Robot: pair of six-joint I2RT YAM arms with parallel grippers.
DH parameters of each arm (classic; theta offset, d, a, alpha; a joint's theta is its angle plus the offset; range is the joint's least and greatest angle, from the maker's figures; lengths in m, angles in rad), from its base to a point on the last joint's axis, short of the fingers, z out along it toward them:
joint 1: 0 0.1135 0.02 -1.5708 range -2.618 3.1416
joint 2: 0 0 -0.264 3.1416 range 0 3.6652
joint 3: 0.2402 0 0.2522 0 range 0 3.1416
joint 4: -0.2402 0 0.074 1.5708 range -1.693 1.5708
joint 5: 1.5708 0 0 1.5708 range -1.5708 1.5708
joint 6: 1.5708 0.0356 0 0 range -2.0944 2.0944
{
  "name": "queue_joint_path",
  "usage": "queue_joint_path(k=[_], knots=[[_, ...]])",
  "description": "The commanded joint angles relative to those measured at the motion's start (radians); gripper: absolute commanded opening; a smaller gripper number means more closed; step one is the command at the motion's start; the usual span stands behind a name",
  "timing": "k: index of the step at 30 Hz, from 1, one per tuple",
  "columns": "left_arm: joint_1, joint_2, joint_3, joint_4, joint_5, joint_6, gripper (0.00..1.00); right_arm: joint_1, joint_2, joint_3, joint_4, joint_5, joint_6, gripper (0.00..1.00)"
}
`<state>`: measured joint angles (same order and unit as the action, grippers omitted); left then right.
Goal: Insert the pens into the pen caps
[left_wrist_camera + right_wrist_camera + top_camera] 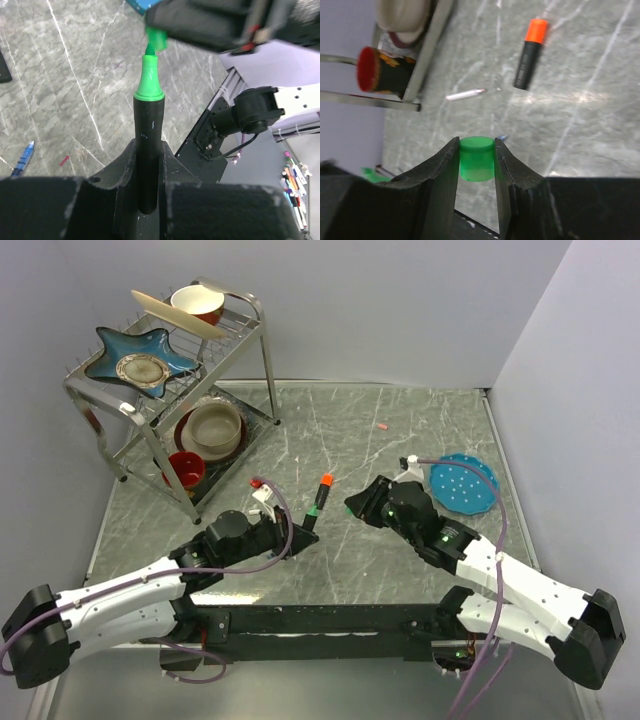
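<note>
My left gripper (148, 150) is shut on a stubby black highlighter (148, 125), which points away with its bare green tip (149, 75) exposed. Just beyond the tip and a little to its right hangs the green cap (157, 37). My right gripper (476, 150) is shut on this green cap (476, 159). The two grippers (303, 537) (355, 505) meet above the table's middle. A second black highlighter with an orange cap (530, 53) (322, 492) lies on the table. A white-pink stick pen (466, 94) and a blue ballpoint (23, 158) also lie there. A pale pink cap (381, 426) rests far back.
A metal dish rack (170, 390) with bowls, a star-shaped plate and a red cup (375, 70) stands at the back left. A blue plate with white dots lies at the right, close to the right arm. A tiny red bit (65, 160) lies near the ballpoint.
</note>
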<state>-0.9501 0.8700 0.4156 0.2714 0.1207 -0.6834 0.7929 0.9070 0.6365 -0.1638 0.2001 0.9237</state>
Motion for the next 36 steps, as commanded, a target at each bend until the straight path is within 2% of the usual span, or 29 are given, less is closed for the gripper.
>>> queue_joint_path(k=[1,10,21,36], knots=[[-0.006,0.041,0.048,0.075,0.02,0.007,0.01,0.031,0.007,0.101,0.096,0.058,0.033,0.0],[-0.007,0.067,0.064,0.089,0.011,0.018,0.01,0.071,0.058,0.176,0.095,0.085,0.032,0.0],[-0.007,0.083,0.103,0.066,0.01,0.051,0.01,0.108,0.075,0.19,0.078,0.125,0.037,0.0],[-0.009,0.06,0.066,0.088,0.0,0.033,0.01,0.129,0.125,0.241,0.044,0.163,0.046,0.0]])
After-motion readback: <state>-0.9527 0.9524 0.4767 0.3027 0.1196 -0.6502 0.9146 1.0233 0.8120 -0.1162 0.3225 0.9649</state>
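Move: The right hand holds the green cap; the green pen's bare tip, held up by the left hand, is about 7 cm to its left, roughly 1 cm back and 3 cm higher. On the table about 18 cm below, the orange-capped marker lies some 14 cm ahead and 10 cm left, the blue pen about 21 cm left and 3 cm back. From the left hand, the green cap is about 10 cm right, 6 cm ahead and 1 cm higher. Still pinching the green cap, the right hand lifts it quickly by about 6 cm while carrying it left, then eases on leftward at near-level height, some 4 cm in all, to the green pen's tip, its fingers tilting slightly upward. The left hand keeps its grip on the pen, dips a centimetre, then rises about 2 cm, edging right towards the cap. ##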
